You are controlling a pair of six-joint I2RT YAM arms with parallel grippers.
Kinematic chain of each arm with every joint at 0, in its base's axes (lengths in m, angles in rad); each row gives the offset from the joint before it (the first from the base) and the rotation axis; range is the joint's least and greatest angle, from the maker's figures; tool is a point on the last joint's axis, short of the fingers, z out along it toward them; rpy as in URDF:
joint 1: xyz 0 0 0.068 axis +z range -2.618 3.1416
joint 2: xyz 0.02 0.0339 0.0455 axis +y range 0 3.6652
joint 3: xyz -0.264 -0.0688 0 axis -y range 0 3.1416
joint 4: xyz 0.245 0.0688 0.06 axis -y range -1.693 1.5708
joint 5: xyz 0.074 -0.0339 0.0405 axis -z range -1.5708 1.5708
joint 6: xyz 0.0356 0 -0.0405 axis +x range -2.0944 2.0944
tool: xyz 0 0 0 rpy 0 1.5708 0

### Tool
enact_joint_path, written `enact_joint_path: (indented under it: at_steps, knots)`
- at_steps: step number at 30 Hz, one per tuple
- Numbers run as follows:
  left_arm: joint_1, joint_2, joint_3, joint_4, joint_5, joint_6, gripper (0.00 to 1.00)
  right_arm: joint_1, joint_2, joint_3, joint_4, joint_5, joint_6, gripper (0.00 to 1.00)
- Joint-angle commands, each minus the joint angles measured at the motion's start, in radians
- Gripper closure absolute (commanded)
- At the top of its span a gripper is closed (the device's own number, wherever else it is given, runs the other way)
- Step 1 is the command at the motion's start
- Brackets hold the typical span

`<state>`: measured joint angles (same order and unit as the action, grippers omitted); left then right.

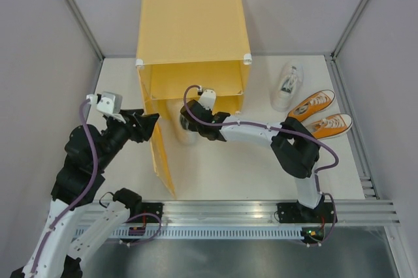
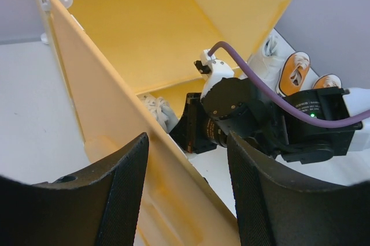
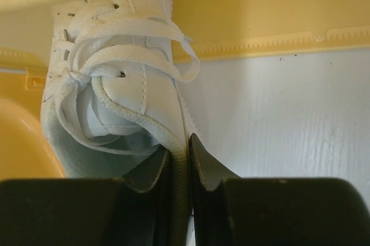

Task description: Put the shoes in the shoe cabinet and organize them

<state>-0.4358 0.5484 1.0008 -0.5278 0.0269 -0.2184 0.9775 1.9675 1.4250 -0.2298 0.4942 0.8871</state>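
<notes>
The yellow-orange shoe cabinet [image 1: 192,30] stands at the back with its door [image 1: 162,154] swung open toward me. My right gripper [image 1: 189,120] is at the lower opening, shut on the side wall of a white sneaker [image 3: 115,84], whose toe points into the cabinet [image 3: 260,3]. My left gripper [image 1: 153,124] is open, and its jaws straddle the top edge of the door [image 2: 98,101] without clamping it. The second white sneaker [image 1: 287,85] and the two orange sneakers [image 1: 312,103] [image 1: 330,124] lie on the table to the right of the cabinet.
The white table [image 1: 228,173] ends at a metal rail along the near edge. Grey walls close in the left, right and back sides. In the left wrist view, the right arm's wrist [image 2: 243,113] sits just beyond the door.
</notes>
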Motion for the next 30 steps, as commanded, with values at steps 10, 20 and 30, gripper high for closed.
enact_joint_path:
  at_steps: [10,20,30]
  knots:
    - [-0.018,-0.004,-0.045,-0.144,0.001,0.057,0.39,-0.007,0.077,0.170,-0.005,0.179,0.130,1.00]
    - [-0.029,-0.018,-0.057,-0.140,-0.012,0.059,0.39,-0.011,0.125,0.213,-0.031,0.181,0.181,0.57]
    - [-0.037,-0.030,-0.059,-0.140,-0.022,0.062,0.39,-0.013,0.062,0.180,-0.039,0.158,0.162,0.36]
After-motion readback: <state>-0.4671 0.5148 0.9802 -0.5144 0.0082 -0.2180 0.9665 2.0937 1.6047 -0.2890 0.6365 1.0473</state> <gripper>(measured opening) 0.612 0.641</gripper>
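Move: The held white shoe's middle lies about 7 cm ahead of the right hand, 3 cm left and 2 cm below, pinched by the right side of its collar. Its goal, the left part of the lower compartment, is roughly 12 cm ahead, 3 cm left and 3 cm down. The middle shelf's front edge sits some 5 cm ahead, 3 cm right and 6 cm above; the open door stands about 9 cm left, 4 cm back. From the left hand the shoe is some 20 cm ahead, 6 cm right, 28 cm down. The white shoe, toe already in the lower compartment, is eased about 2 cm forward and 2 cm down by the right hand, which turns about 10 degrees clockwise to line it up with the cabinet. Then the fingers open wide, letting go of the collar, while the hand goes on forward some 2 cm and rises about 2.5 cm at the shelf edge, drifting slightly left. ##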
